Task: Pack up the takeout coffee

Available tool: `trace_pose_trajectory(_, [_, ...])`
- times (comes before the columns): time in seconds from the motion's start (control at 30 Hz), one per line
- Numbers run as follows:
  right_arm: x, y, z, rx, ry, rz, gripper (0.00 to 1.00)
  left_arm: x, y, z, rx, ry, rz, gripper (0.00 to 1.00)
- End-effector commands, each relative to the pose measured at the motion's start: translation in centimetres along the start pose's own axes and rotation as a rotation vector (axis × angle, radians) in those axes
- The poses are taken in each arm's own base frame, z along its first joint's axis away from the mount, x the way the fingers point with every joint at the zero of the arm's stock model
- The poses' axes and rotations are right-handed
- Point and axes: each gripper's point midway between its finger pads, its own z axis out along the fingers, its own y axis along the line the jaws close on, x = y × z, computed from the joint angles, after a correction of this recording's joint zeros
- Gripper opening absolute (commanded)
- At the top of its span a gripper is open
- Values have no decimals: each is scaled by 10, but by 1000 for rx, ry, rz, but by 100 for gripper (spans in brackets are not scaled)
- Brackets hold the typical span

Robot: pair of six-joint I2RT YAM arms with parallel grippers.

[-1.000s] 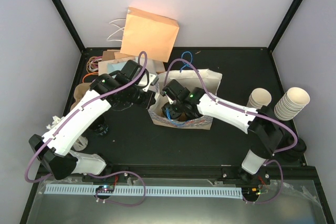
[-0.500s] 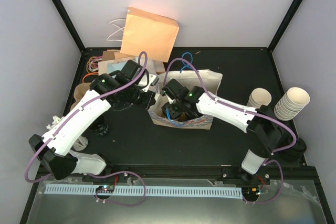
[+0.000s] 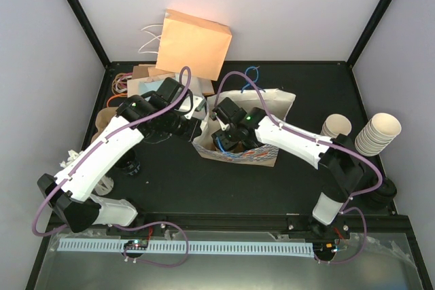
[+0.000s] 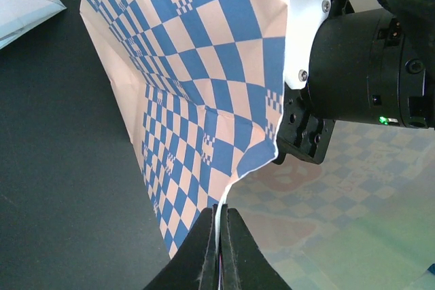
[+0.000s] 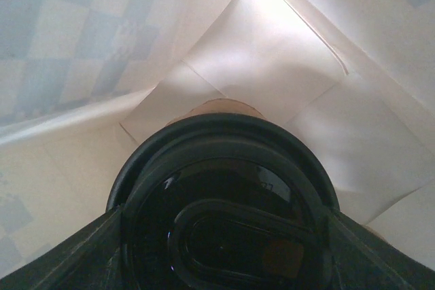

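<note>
The blue-checked paper bag (image 3: 234, 157) stands open at the table's middle. My left gripper (image 3: 197, 125) is shut on the bag's left rim; in the left wrist view the jaws (image 4: 219, 219) pinch the paper edge of the bag (image 4: 204, 86). My right gripper (image 3: 228, 142) reaches down into the bag's mouth. In the right wrist view the takeout coffee (image 5: 224, 215), a cup under a round black lid, fills the space between the fingers (image 5: 102, 249), which press on its sides, and the gripper (image 5: 224, 236) is shut on it. White bag lining surrounds the cup.
Two stacks of cream paper cups (image 3: 378, 134) (image 3: 336, 127) stand at the right. An orange paper bag (image 3: 194, 44) leans on the back wall. Flat bags and handles (image 3: 139, 83) lie at the back left. My right wrist (image 4: 367, 66) crowds the bag's opening.
My right arm has shifted slightly inside the bag, and the bag's back wall and blue handle have moved up and to the right. The left arm has not moved.
</note>
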Motion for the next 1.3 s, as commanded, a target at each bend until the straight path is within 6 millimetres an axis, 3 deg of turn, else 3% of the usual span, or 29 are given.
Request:
trace_pose_trajectory(0.0, [85, -27, 44, 95, 317, -36, 67, -9, -12, -13, 40, -33, 12, 2])
trace_pose_trajectory(0.23, [57, -22, 17, 65, 229, -31, 68, -13, -10, -8, 31, -34, 13, 2])
trace_pose_trajectory(0.33, [51, -22, 9, 61, 211, -31, 83, -16, -10, -6, 31, -35, 15, 2])
trace_pose_trajectory(0.57, [33, -17, -12, 39, 158, -26, 100, -21, -11, -6, 27, -34, 25, 2])
trace_pose_trajectory(1.27, [-22, -12, -68, 5, -82, -55, 100, -16, -10, -2, 26, -8, 26, 2])
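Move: The right hand is deep in the paper bag around the black-lidded coffee cup, whose middle lies between the pads and roughly 3 cm below the hand point. The second cup stands about 9 cm to this hand's right, level front to back and some 5 cm lower; the bag edge is about 9 cm left, 4 cm back and 13 cm higher. From the left hand, pinching that edge between its fingers, the first cup is about 9 cm right, 4 cm ahead and 17 cm down. Opening first, the right fingers spread wide and let go of the cup. The hand then eases about 2 cm right and 1 cm back, towards the second cup, tilting by some 5 degrees, before rising about 3 cm off the lid. The left hand keeps its pinch on the bag edge and shifts it about 1 cm forward and 1 cm right. ##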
